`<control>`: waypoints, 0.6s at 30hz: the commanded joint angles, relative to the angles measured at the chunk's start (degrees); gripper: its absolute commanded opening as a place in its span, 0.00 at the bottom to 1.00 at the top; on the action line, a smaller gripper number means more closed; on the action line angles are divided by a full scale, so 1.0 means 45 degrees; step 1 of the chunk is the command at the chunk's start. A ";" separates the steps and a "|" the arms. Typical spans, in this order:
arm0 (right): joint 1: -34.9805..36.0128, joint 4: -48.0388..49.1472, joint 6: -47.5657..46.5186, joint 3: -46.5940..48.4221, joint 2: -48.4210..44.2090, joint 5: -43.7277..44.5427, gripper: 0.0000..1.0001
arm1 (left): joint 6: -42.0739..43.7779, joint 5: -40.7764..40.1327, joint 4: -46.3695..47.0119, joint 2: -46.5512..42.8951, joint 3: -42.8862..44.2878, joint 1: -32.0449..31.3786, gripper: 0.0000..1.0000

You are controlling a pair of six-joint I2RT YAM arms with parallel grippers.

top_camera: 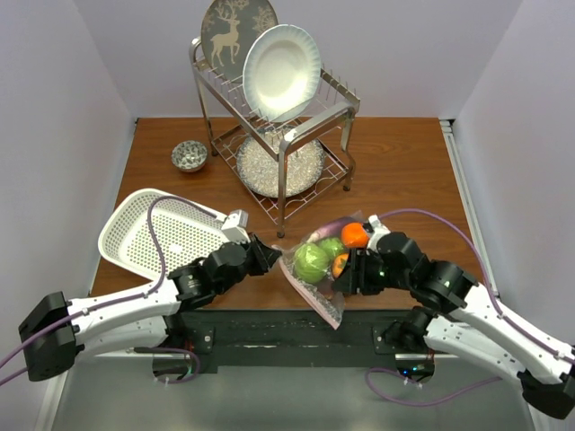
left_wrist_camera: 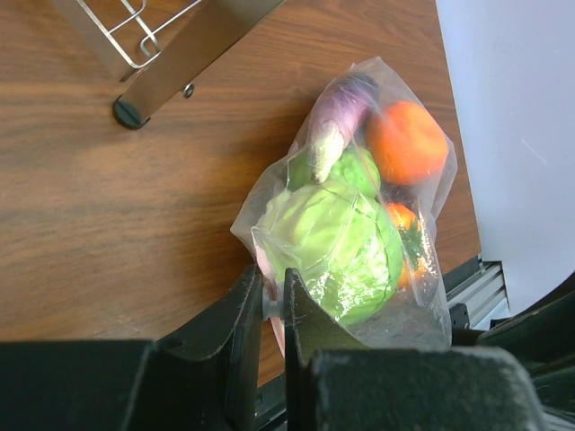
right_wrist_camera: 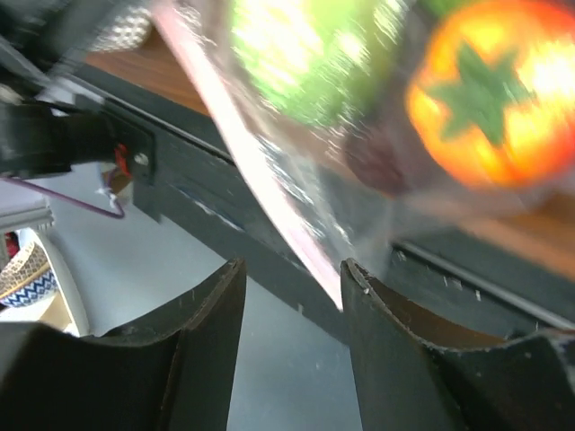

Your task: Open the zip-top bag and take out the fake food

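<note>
The zip-top bag (top_camera: 322, 278) lies at the table's front edge between my grippers, its pinkish zip strip (right_wrist_camera: 260, 153) running along the near side. Inside it are fake food: a green cabbage (top_camera: 312, 262), a lime (top_camera: 332, 246), an orange (top_camera: 355, 235), an orange-red fruit (top_camera: 340, 264) and a purple piece (left_wrist_camera: 337, 117). My left gripper (left_wrist_camera: 272, 285) is shut on the bag's left zip end. My right gripper (right_wrist_camera: 292, 269) is open, and the strip's other end hangs between its jaws, close to the right finger (right_wrist_camera: 377, 305).
A white perforated basket (top_camera: 166, 232) lies at the left. A metal dish rack (top_camera: 278, 135) with plates stands behind the bag, one foot (left_wrist_camera: 128, 112) near it. A small patterned bowl (top_camera: 190, 155) is at the back left. A black rail (top_camera: 269, 323) lines the front edge.
</note>
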 commanded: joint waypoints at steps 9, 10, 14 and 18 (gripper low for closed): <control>0.5750 -0.0272 -0.2772 0.4051 0.6126 0.6479 0.50 | 0.1008 0.0291 -0.0895 0.0563 0.1877 0.0100 0.00; 0.6470 -0.0410 -0.2675 0.4382 0.6961 0.7431 0.51 | 0.1027 0.0310 -0.0953 0.0602 0.1896 0.0119 0.00; 0.7199 -0.1212 -0.2362 0.4970 0.8316 0.8963 0.55 | 0.1027 0.0388 -0.1032 0.0603 0.2052 0.0100 0.00; 0.7297 -0.1036 -0.2303 0.4952 0.8708 0.9296 0.52 | 0.1066 0.0427 -0.1032 0.0427 0.2092 0.0119 0.00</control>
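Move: The bag's zip edge, which the right hand goes for, has its middle about 7 cm left of it, 1 cm back and some 7 cm lower. The cabbage lies about 7 cm left and 5 cm ahead of that hand, the tomato 5 cm straight ahead, both some 8 cm lower. From the left hand, already pinching the far corner, the zip edge's middle is about 9 cm back, 8 cm right and 5 cm lower. Right hand swings about 8 cm left, then down towards the zip edge, fingers half open; left keeps its pinch. ##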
